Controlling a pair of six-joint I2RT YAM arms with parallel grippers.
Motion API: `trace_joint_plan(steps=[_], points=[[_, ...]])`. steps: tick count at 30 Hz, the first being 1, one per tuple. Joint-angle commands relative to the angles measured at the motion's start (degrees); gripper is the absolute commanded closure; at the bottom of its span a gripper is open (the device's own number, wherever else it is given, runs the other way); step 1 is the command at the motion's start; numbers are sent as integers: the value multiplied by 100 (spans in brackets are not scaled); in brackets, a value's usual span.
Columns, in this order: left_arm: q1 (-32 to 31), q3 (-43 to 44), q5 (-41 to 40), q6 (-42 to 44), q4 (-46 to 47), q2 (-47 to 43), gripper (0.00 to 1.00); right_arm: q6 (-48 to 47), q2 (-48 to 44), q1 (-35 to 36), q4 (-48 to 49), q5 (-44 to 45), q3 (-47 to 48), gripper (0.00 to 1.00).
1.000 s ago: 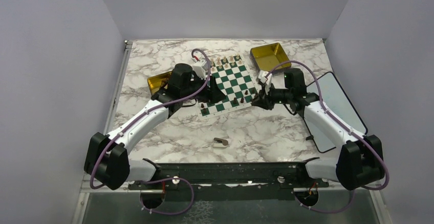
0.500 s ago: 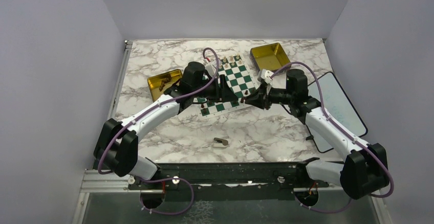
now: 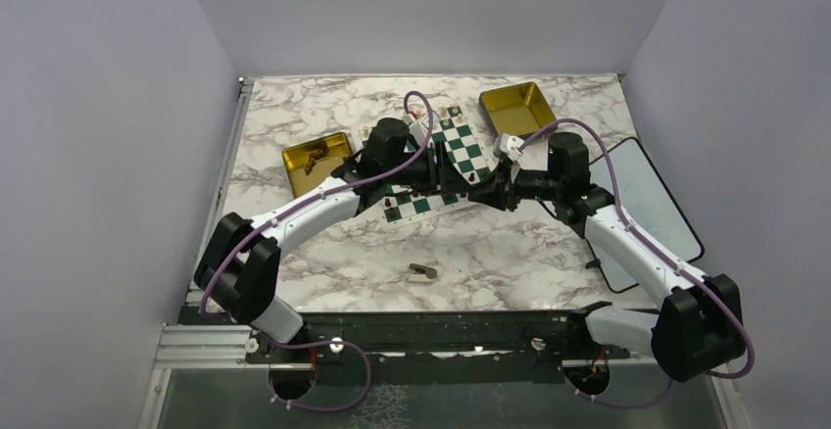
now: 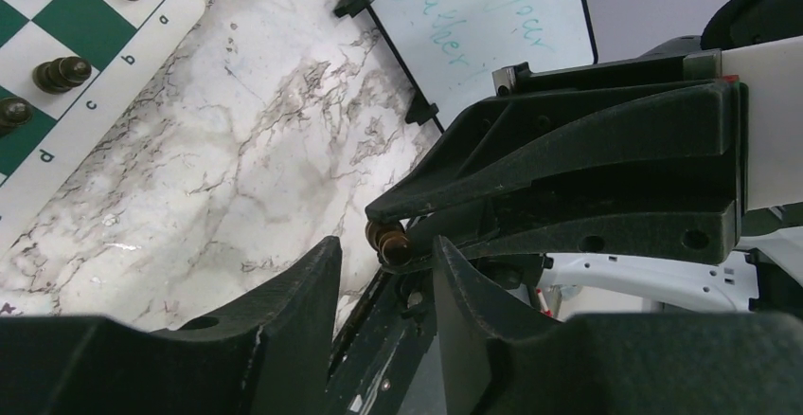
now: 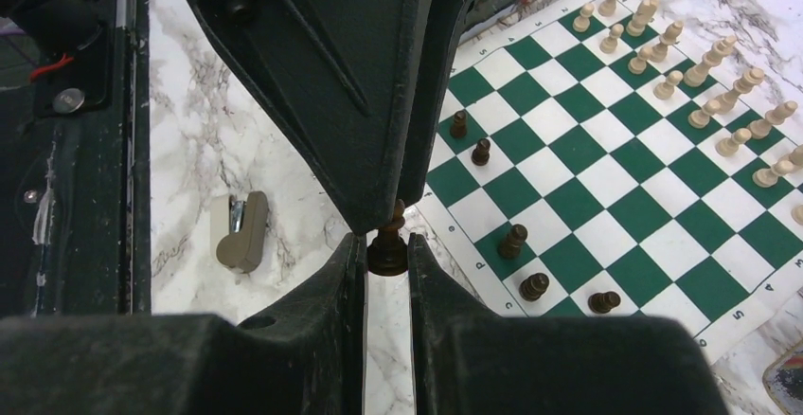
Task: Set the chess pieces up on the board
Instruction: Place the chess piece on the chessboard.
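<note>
My right gripper (image 5: 387, 249) is shut on a small dark chess piece (image 5: 387, 243), held upright just off the board's near corner. My left gripper (image 4: 383, 259) faces it tip to tip, jaws open. The same piece (image 4: 391, 243) sits at the gap between the left fingertips (image 4: 322, 261), with space on either side. In the top view both grippers meet at the board's right edge (image 3: 475, 189). The green-and-white board (image 5: 606, 159) carries several dark pieces (image 5: 512, 241) near its close edge and cream pieces (image 5: 701, 74) along the far side.
A gold tin (image 3: 316, 160) with a few dark pieces lies left of the board, another gold tin (image 3: 517, 106) at the back right. A whiteboard (image 3: 642, 204) lies under the right arm. A small tan object (image 3: 423, 272) rests on the marble near the front.
The left arm has swung right across the board to meet the right gripper, and its jaws have narrowed. The right gripper shifted slightly left, still holding its piece.
</note>
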Motion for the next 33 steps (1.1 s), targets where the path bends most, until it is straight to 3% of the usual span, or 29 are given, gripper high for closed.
trace_joint_plan(steps=[1,8,12,17,19,23,24,25,29,33], points=[[-79,192,-43,-190,319,86,61,-79,-146,40,-62,-192,6,90],[-120,99,14,-235,317,48,71,6,-145,40,2,-122,-12,90],[-118,102,31,-137,266,34,84,77,-208,40,63,-105,-111,90],[-119,338,-112,203,-127,94,90,213,-396,40,343,178,-314,80],[-119,464,-193,371,-298,117,90,465,-549,40,499,452,-454,70],[-118,818,-542,834,-901,173,93,497,-921,40,533,659,-669,39],[-123,897,-641,936,-1025,175,93,537,-1025,40,536,741,-703,11],[-123,974,-755,1056,-1134,179,93,574,-1127,44,537,840,-749,2],[-119,1248,-1374,1620,-1617,217,93,783,-1514,41,516,1151,-895,0],[-118,1427,-2310,2202,-2037,318,93,1665,-1795,41,493,2075,-892,0]])
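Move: The dark chess piece is held in the right fingertips, right at that hand's point, and it also sits between the left hand's still-open fingers, barely 1 cm to the right of that hand's point. From either hand, the nearest standing dark pieces are some 13 cm lower: one about 6 cm ahead with no sideways offset, another about 9 cm ahead and 6 cm right. The stapler lies about 13 cm back and 9 cm left, some 14 cm below. The left hand eases barely half a centimetre to the right and closes its fingers onto the dark piece while the right hand keeps its grip almost motionless; only then does the right hand open wide, letting go as it backs off about 3.5 cm to the right, up and back. The left hand, now pinching the piece alone, starts forward over the board by some 3.5 cm, rising about 1.5 cm with its wrist turning roughly 15 degrees. ##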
